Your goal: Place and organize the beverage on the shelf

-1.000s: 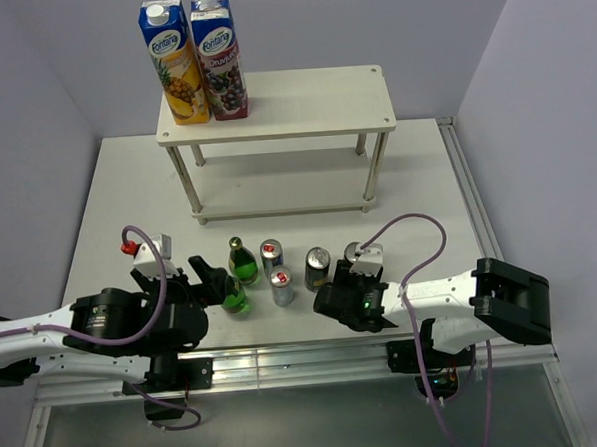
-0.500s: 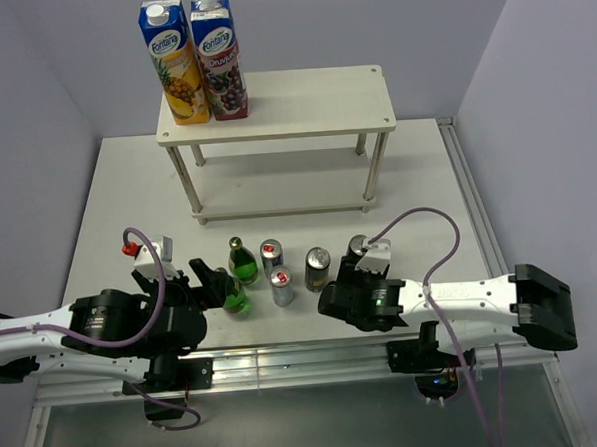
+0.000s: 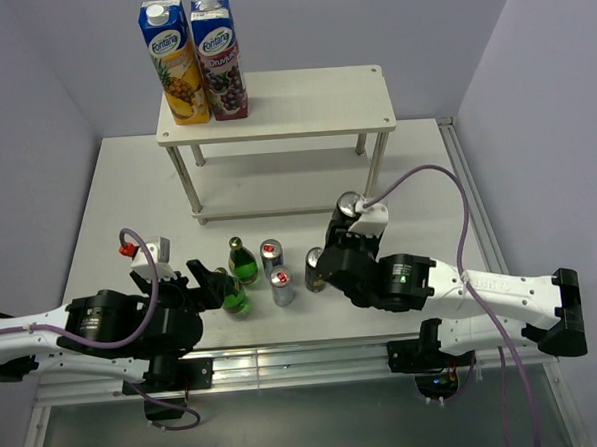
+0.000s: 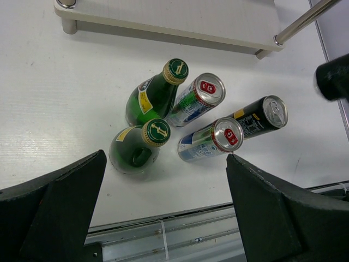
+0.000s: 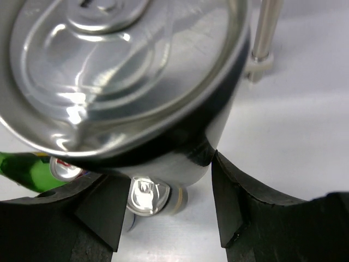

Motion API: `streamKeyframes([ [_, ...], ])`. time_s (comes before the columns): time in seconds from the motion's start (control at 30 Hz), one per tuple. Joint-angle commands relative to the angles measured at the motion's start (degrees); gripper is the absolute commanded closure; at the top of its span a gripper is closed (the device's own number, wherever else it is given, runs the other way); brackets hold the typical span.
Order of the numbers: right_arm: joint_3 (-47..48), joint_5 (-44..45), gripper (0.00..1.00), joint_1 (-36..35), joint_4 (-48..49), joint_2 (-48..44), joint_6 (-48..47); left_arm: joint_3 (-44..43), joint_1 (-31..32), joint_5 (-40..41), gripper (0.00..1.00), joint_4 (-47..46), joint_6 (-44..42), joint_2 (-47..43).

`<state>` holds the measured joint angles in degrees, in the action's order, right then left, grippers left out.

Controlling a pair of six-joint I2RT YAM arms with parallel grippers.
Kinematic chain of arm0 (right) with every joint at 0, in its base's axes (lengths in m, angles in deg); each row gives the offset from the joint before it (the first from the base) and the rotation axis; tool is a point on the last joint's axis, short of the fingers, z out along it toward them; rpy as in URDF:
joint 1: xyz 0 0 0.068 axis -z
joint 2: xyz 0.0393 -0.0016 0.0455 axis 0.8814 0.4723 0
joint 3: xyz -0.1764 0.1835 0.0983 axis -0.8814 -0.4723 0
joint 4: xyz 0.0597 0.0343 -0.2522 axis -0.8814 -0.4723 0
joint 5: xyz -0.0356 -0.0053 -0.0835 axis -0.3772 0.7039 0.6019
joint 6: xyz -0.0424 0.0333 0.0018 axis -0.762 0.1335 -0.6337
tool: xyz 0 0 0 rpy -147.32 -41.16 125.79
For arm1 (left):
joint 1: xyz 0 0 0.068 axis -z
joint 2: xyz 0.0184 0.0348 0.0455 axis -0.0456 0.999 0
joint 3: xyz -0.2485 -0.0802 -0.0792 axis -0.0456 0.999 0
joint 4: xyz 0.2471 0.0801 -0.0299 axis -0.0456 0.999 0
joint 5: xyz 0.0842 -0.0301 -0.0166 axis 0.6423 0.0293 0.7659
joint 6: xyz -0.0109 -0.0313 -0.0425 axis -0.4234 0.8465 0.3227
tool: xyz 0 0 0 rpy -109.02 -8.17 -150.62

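Note:
My right gripper [image 3: 346, 215] is shut on a dark can [image 3: 350, 204], held off the table just in front of the shelf [image 3: 302, 98]; its silver top [image 5: 131, 71] fills the right wrist view between the black fingers [image 5: 240, 202]. On the table stand two green bottles [image 3: 242, 262] [image 3: 235, 300], two silver-blue cans [image 3: 271, 253] [image 3: 281, 285] and another dark can [image 3: 317, 266]. My left gripper [image 3: 216, 280] is open, high above the bottles, touching nothing. The left wrist view shows the same cluster beyond the wide-apart fingers [image 4: 65, 191].
Two tall juice cartons [image 3: 175, 62] [image 3: 218, 57] stand on the top board's left end. The lower board [image 4: 163, 19] and a thin leg [image 5: 264, 33] are close ahead. A metal rail [image 3: 286, 359] runs along the near table edge.
The right arm has lifted the dark can and carried it away from the near edge toward the shelf. The left arm has stayed in place, still open.

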<state>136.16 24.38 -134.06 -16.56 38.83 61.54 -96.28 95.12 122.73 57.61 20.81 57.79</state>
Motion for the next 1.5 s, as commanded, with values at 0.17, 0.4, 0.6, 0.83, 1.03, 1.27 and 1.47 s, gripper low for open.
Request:
streamKeyframes([
  [0.17,19.6,-0.2,1.00,10.4,15.4,3.6,-32.4,0.3,0.9,1.0,0.01,1.4,0.4,0.9],
  [0.4,39.8,-5.3,1.00,22.2,14.4,11.4,-44.5,0.3,1.2,0.9,0.01,1.4,0.7,0.6],
  [0.6,51.7,-10.1,1.00,29.2,11.9,19.7,-46.9,0.4,1.7,0.9,0.01,1.5,0.9,-0.3],
  [0.83,60.2,-14.5,1.00,34.8,11.0,28.7,-47.7,0.6,2.1,0.9,0.01,1.4,1.0,-0.3],
  [1.03,69.2,-18.0,1.00,38.4,7.8,36.4,-46.7,0.6,2.4,0.9,0.01,1.4,1.0,-0.3],
  [1.27,66.8,-19.5,1.00,40.6,7.9,37.9,-44.7,0.6,2.6,0.9,0.01,1.4,1.2,-1.0],
  [1.47,62.0,-20.6,1.00,41.8,9.0,37.1,-43.1,0.7,2.9,0.8,0.01,1.4,1.2,-0.4],
])
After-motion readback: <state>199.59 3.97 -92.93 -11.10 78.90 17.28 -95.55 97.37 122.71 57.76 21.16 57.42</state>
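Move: The right hand already holds the black can, clear of the table; the place for it, the right end of the shelf top, is about 26 cm ahead, 5 cm to the right and 12 cm up. The dark red juice carton stands on that board, some 24 cm ahead and 18 cm left, its middle 24 cm up. The other black can is on the table, about 1 cm ahead, 4 cm left and 18 cm below. From the left hand the place is roughly 33 cm ahead, 38 cm right and 12 cm up. The right arm keeps its pinch on the black can and carries it up and forward together, about 23 cm up and 15 cm out, to get over the front edge of the shelf top, its fingers tipping up on the way and the hand easing right. It then reaches on some 10 cm over the right end of the board while sinking about 6 cm, fingertips tipping partly back down and the hand rolled some 15 degrees left side down, and slows there with the can still gripped close above or at the board. ##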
